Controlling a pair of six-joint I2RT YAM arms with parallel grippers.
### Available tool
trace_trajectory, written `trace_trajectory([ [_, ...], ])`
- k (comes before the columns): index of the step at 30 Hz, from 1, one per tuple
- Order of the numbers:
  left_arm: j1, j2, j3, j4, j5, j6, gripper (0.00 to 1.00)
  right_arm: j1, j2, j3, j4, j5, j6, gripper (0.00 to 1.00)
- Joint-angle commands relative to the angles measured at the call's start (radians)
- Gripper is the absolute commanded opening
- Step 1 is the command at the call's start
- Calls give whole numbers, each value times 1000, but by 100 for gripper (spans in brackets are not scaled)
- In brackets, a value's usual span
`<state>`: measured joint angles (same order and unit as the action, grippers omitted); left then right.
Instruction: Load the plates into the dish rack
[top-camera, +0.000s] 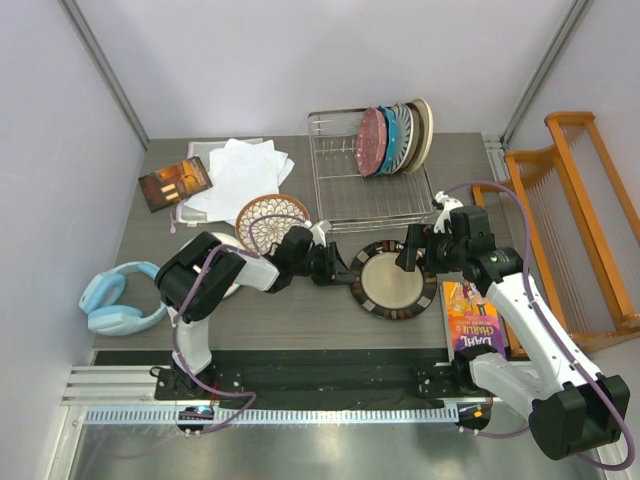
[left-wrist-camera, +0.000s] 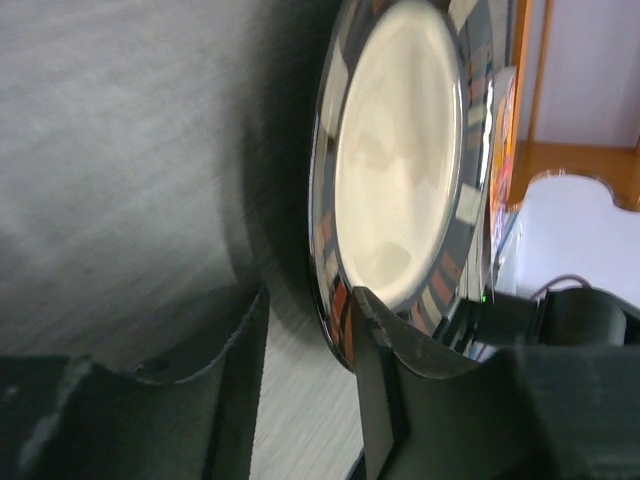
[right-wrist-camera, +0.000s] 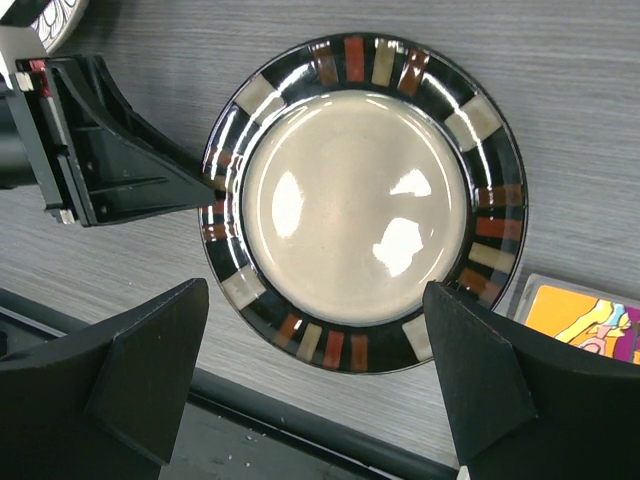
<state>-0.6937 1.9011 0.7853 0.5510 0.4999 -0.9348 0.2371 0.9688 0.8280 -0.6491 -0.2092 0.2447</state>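
The dark-rimmed plate with a beige centre (top-camera: 392, 280) (right-wrist-camera: 360, 200) lies flat on the table, in front of the dish rack (top-camera: 345, 205). My left gripper (top-camera: 338, 267) (left-wrist-camera: 310, 300) is partly open and closing at the plate's left edge. Its jaws straddle the rim (left-wrist-camera: 330, 300), one finger (left-wrist-camera: 385, 400) over the top face, the other (left-wrist-camera: 240, 370) apart from the rim. My right gripper (top-camera: 412, 250) (right-wrist-camera: 315, 300) hangs wide open above the plate's far side, holding nothing. A brown-white petal plate (top-camera: 270, 222) lies on the table to the left. Several plates (top-camera: 395, 138) stand in the rack's right end.
White paper sheets (top-camera: 240, 170) and a dark booklet (top-camera: 175, 182) lie at the back left. Blue headphones (top-camera: 118, 300) sit at the left edge. A colourful book (top-camera: 470, 315) lies right of the plate. An orange wooden slatted rack (top-camera: 575, 210) stands off the table's right side.
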Motion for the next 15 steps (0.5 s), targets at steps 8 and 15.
trace_trajectory([
  [8,5,-99,-44,-65,-18,30,23,-13,2,-59,81,-52,70,94],
  [15,77,-191,-93,-124,22,59,1,-12,8,-105,101,-73,84,94],
])
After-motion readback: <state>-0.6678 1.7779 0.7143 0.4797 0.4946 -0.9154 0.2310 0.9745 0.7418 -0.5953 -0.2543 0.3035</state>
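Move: Just off its fingertips, the left hand has the dark-rimmed plate, its middle about 10 cm to the right, level with it and some 1 cm lower. From this hand the dish rack's middle is about 25 cm ahead and 4 cm right, the brown-rimmed plate 14 cm ahead and 18 cm left. For the right hand, the dark-rimmed plate's middle is roughly 4 cm ahead, 2 cm left and 13 cm below; the book 5 cm back, 17 cm right. Shutting almost fully on nothing, the left hand's fingers first draw back about 1 cm at the dark-rimmed plate's left rim, then pull away from the rim to the left and up, some 2.5 cm. Meanwhile the right hand sinks about 2.5 cm towards the plate, easing slightly back and tipping a little farther down, its fingers still wide open and touching nothing. ##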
